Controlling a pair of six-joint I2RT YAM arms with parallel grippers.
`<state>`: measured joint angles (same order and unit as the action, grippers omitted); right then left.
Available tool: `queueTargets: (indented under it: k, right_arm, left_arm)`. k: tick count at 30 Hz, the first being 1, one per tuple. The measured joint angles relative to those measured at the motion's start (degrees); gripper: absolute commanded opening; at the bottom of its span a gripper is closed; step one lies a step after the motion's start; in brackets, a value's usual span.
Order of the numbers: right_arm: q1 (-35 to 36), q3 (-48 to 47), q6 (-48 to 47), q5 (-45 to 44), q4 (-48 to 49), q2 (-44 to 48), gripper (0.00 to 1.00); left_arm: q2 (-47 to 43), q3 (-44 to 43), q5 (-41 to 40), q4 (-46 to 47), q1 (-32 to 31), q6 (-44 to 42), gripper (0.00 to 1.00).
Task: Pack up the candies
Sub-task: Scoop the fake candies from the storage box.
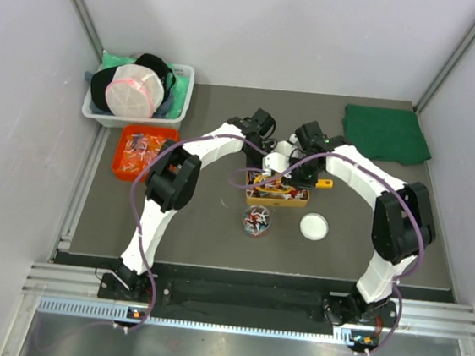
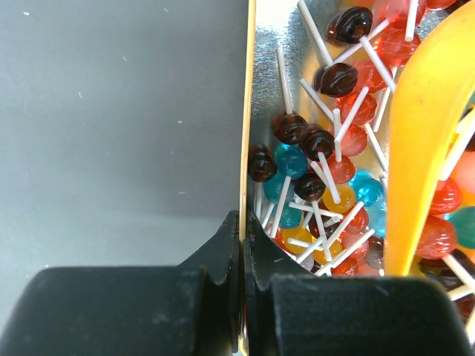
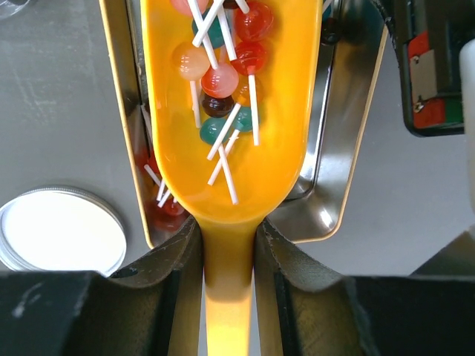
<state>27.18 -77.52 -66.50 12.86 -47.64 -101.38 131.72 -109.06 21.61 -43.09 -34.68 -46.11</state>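
Observation:
The candies (image 2: 319, 148) are small round lollipops on white sticks, red, brown, blue and orange, piled in a shiny yellow-rimmed tin (image 1: 276, 202). My left gripper (image 2: 243, 222) is shut on the tin's thin side wall (image 2: 247, 111). My right gripper (image 3: 228, 230) is shut on the handle of an orange scoop (image 3: 230, 170). The scoop hangs over the tin (image 3: 119, 111) with several candies (image 3: 219, 78) in its bowl. In the left wrist view the scoop (image 2: 427, 133) shows at the right, above the pile. A small clear jar (image 1: 257, 222) with many candies stands in front of the tin.
A round white lid (image 1: 315, 227) lies right of the jar and shows again as the lid (image 3: 59, 230) beside the tin. An orange tray (image 1: 142, 153) of sweets sits at the left, a white basket (image 1: 140, 91) behind it, a green cloth (image 1: 385, 132) at the back right.

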Motion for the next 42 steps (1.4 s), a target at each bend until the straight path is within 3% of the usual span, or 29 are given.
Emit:
queueTargets:
  k: [20, 26, 34, 40, 42]
  right_arm:
    - [-1.51, 6.1, -2.84, -0.83, -2.84, 11.39, 0.0]
    - [-1.51, 8.94, -2.47, -0.74, -3.17, 14.78, 0.0]
    - [-1.6, 9.42, -1.38, 0.42, -3.54, 18.03, 0.0]
    - [-1.62, 10.73, -0.83, 0.55, -5.18, 19.74, 0.0]
    - [-1.62, 10.78, -0.79, 0.55, -5.79, 19.93, 0.0]
  left_arm:
    - [0.02, -0.44, -0.02, -0.66, -0.94, -0.09, 0.0]
    - [0.02, -0.55, -0.22, -0.66, -1.36, -0.09, 0.04]
    - [0.07, -1.25, -0.94, -0.59, -1.4, 0.61, 0.22]
    - [0.07, -2.97, -0.96, -0.17, -1.42, 1.22, 0.27]
    - [0.07, -3.04, -0.96, -0.2, -1.42, 1.25, 0.44]
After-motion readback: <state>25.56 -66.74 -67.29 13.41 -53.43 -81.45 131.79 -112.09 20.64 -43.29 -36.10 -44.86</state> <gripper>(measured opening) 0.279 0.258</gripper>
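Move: My right hand holds the loaded scoop about 10 cm above the table. From it the storage box, the round clear jar, lies some 11 cm back and 10 cm left; the white lid is about 11 cm back and 5 cm right, the candy tray's middle level with my hand, 5 cm left and 7 cm below. My left hand pinches the tray's far rim: tray middle 6 cm back, 5 cm right; storage box roughly 17 cm straight back. I lift the heaped scoop out over the tray with my right hand, keeping my grip and the bowl nearly level, and draw it back about 6 cm towards the lid's side, with some 4 cm to the right and 5 cm up. My left hand first keeps its pinch and eases the rim about 1 cm back and right, then opens its fingers and rises a little. ##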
